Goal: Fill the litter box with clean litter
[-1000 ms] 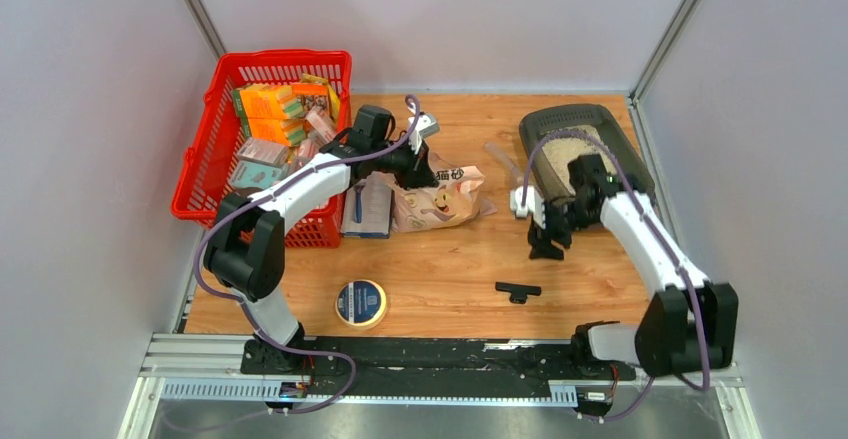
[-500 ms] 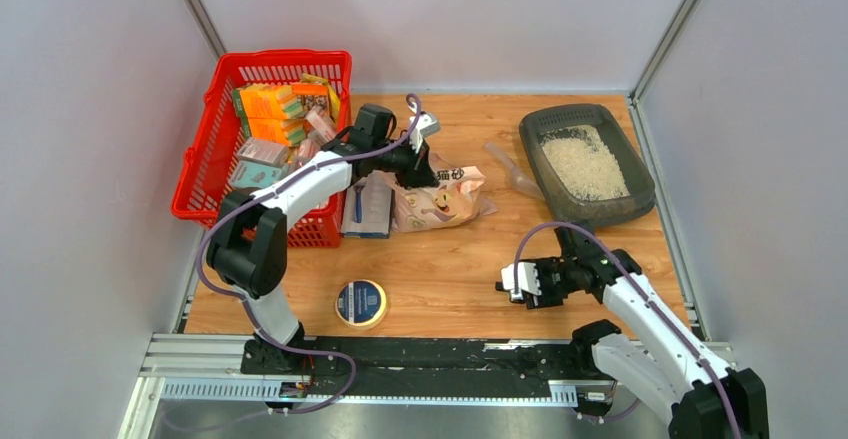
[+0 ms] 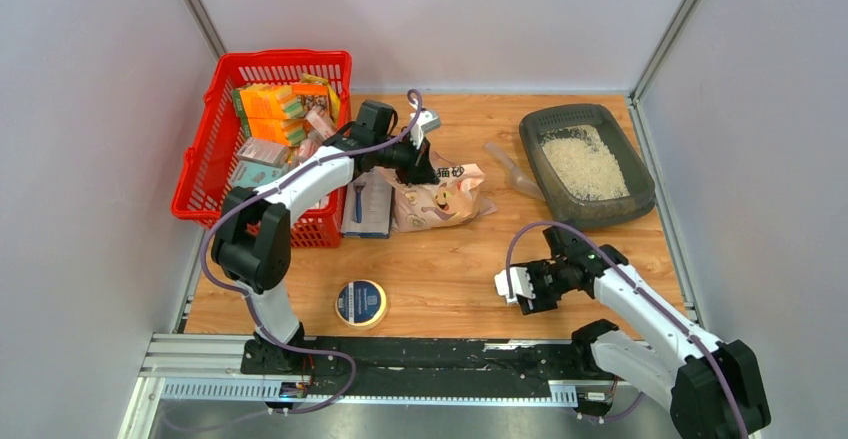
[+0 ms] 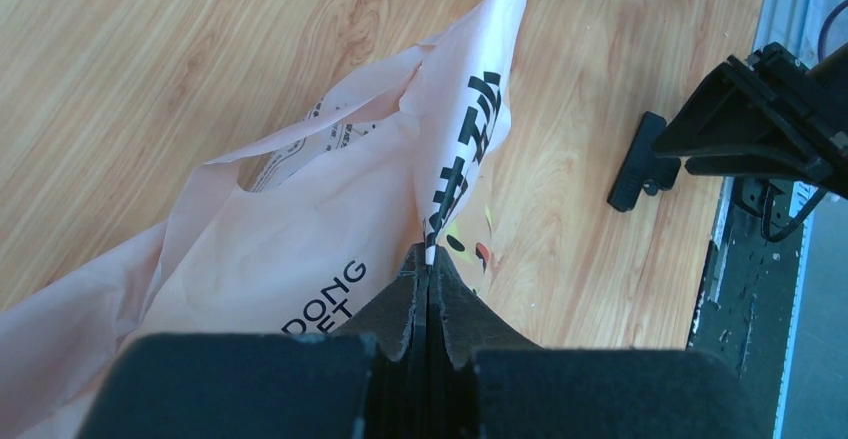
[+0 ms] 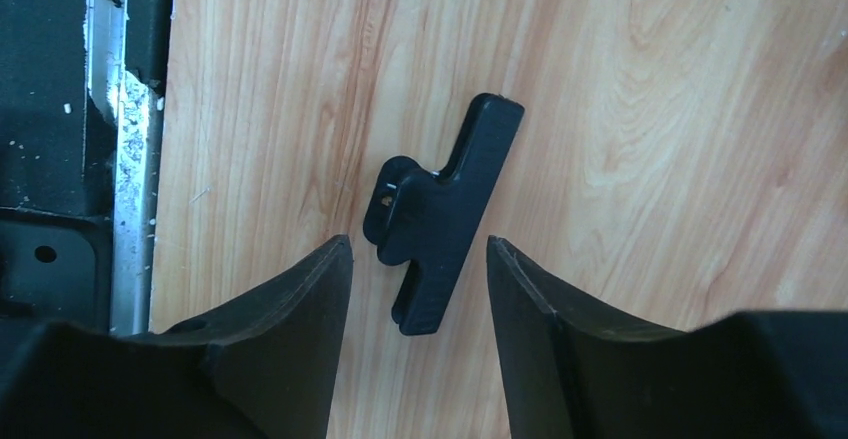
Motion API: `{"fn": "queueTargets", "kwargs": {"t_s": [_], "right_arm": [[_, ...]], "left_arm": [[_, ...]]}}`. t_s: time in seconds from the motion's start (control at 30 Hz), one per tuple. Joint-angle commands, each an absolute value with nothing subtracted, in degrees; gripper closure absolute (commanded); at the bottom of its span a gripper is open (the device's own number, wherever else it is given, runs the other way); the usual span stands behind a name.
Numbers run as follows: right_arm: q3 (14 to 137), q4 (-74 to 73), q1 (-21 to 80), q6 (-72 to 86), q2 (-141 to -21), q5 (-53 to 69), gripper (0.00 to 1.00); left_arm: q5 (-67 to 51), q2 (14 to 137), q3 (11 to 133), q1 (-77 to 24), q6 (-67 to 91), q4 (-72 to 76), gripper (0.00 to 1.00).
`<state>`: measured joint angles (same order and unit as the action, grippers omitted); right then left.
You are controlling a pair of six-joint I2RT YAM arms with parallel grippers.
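The dark grey litter box (image 3: 634,181) sits at the back right with pale clean litter (image 3: 583,163) spread inside it. A pink printed litter bag (image 3: 443,197) (image 4: 320,239) lies slumped at mid-table. My left gripper (image 3: 424,172) (image 4: 428,257) is shut on the bag's folded top edge. Low over the front of the table, my right gripper (image 3: 521,290) (image 5: 418,247) stands open. A black clip (image 5: 441,223) (image 4: 640,163) lies flat on the wood between its fingertips and just ahead of them, untouched.
A red mesh basket (image 3: 203,155) full of boxes stands at the back left, with a blue packet (image 3: 367,206) beside it. A translucent scoop (image 3: 512,168) lies left of the litter box. A tape roll (image 3: 361,302) lies near the front edge.
My right arm swung away from the litter box down to the front of the table and now hovers over the black clip, its jaws slightly narrower. The left arm has barely moved.
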<state>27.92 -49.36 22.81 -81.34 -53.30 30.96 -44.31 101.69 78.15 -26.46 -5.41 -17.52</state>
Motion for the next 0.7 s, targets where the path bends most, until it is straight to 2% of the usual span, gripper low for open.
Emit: {"fn": "queueTargets", "kwargs": {"t_s": [0.0,0.23,0.27,0.43,0.47,0.57,0.67], "right_arm": [[26.29,-45.28,25.13,-81.22,-55.02,29.2,0.46],[25.22,-37.18,26.28,-76.03,-56.87,26.37,0.71],[25.75,-37.61,26.28,-75.85,-56.6,26.63,0.76],[28.56,-43.05,26.37,-74.98,-54.94,26.46,0.89],[29.78,-43.59,26.28,-74.19,-54.67,26.02,0.94],[32.07,-44.47,26.28,-70.16,-53.35,25.4,1.0],[37.6,-45.17,26.02,-63.32,-54.31,25.75,1.0]], "left_arm": [[-43.33,102.04,80.42,-25.4,-5.36,-18.72,1.0],[-43.15,101.78,80.16,-25.4,-5.62,-19.69,1.0],[-43.15,101.78,80.16,-25.4,-5.71,-19.77,1.0],[-43.59,101.95,80.16,-25.4,-6.06,-19.95,1.0],[-43.68,102.21,80.24,-25.49,-5.98,-20.3,1.0],[-43.86,102.13,80.68,-25.49,-6.15,-20.92,1.0],[-44.12,101.95,80.68,-25.49,-6.68,-21.36,1.0]]}}
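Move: The black clip lies nearly under the right hand's open fingers, about 3 cm left, 2 cm ahead and 2 cm below. From that hand, the litter bag is some 21 cm ahead and 19 cm left, the scoop about 27 cm ahead and 3 cm left, and the litter box 28 cm ahead and 12 cm right. From the left hand, still gripping the bag, the clip is about 22 cm back, 17 cm right and 15 cm below. Right hand dips 2 cm, then goes some 3 cm up and forward, its fingers closing to pinch the clip. ##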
